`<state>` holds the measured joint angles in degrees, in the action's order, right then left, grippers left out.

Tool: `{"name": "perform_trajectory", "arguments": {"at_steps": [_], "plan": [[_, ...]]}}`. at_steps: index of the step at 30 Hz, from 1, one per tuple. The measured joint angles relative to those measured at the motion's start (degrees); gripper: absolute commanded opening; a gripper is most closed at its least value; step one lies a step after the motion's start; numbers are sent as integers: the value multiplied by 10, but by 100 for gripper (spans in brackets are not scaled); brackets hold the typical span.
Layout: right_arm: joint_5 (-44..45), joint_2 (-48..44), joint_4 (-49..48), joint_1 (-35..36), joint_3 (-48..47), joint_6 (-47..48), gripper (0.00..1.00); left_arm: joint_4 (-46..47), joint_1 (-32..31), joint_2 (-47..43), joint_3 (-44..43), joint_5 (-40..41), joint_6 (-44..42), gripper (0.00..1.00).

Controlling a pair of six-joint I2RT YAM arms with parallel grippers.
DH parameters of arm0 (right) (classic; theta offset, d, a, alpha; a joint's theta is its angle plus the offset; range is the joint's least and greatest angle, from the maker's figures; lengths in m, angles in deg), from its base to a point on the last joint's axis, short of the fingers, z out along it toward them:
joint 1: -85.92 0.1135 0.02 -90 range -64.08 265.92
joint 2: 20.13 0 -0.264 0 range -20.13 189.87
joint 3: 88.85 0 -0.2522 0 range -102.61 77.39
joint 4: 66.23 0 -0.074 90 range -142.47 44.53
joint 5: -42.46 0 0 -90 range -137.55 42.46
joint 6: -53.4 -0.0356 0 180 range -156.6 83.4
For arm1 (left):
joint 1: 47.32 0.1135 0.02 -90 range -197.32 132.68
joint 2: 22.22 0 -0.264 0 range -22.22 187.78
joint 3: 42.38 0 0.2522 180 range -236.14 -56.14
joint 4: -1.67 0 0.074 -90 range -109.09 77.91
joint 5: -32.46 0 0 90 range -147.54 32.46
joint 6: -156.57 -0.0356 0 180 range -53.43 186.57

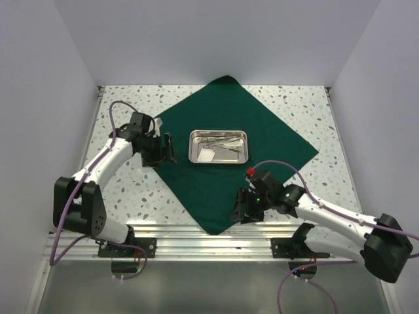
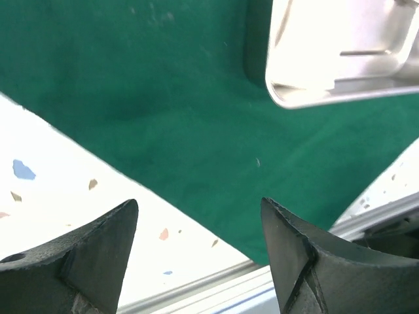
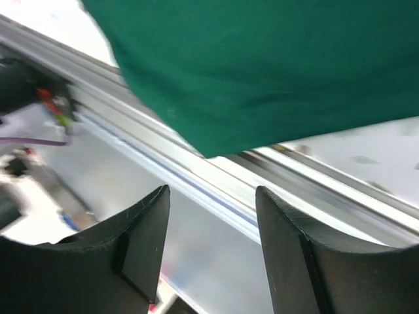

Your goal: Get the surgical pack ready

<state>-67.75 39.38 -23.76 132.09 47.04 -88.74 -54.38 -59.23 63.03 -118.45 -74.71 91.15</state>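
The dark green drape (image 1: pixel 275 140) lies spread as a diamond on the speckled table. On its middle stands the steel tray (image 1: pixel 218 133), holding steel instruments (image 1: pixel 224 140) and a white gauze piece (image 1: pixel 207 156). My left gripper (image 1: pixel 167 152) hovers at the drape's left corner. In the left wrist view it (image 2: pixel 200 216) is open and empty above the drape's edge (image 2: pixel 196 118), with the tray (image 2: pixel 347 72) further off. My right gripper (image 1: pixel 238 212) is beside the drape's near corner. In the right wrist view it (image 3: pixel 213 196) is open and empty just short of that corner (image 3: pixel 209 147).
An aluminium rail (image 1: pixel 196 237) runs along the table's near edge under the drape's near corner, with both arm bases bolted to it. White walls enclose the table on the left, back and right. Purple cables loop from both arms.
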Motion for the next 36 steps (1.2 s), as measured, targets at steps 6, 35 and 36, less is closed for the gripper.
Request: {"name": "perform_trajectory", "arguments": {"at_steps": [6, 35, 36], "plan": [[25, -13, -135, 59, 71, -129, 56, -17, 0, -90, 30, -2, 22, 79], [133, 130, -317, 181, 105, -297, 0, -82, 0, -192, 50, -4, 44, 79], [138, 129, -316, 182, 101, -297, 0, -83, 0, -192, 50, -4, 43, 79]]}}
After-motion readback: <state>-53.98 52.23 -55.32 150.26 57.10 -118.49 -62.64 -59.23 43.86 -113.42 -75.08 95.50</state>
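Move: The near corner of the green cloth lies roughly 7 cm left of the right hand, 3 cm back and 6 cm below. From the same hand the steel tray on the cloth is some 28 cm ahead, 7 cm left and 5 cm down; the white gauze in it is about 25 cm ahead and 11 cm left. From the left hand the cloth corner is about 22 cm back, 17 cm right and 10 cm below. The right hand's half-open fingers shut on the green cloth's near corner and pinch it at the very end, after the hand has worked about 6 cm left and 5 cm down, slightly back, turning some 15 degrees clockwise. Meanwhile the empty left hand, its fingers staying open, backs about 6 cm and rises 5 cm, away from the tray, then stays there. ##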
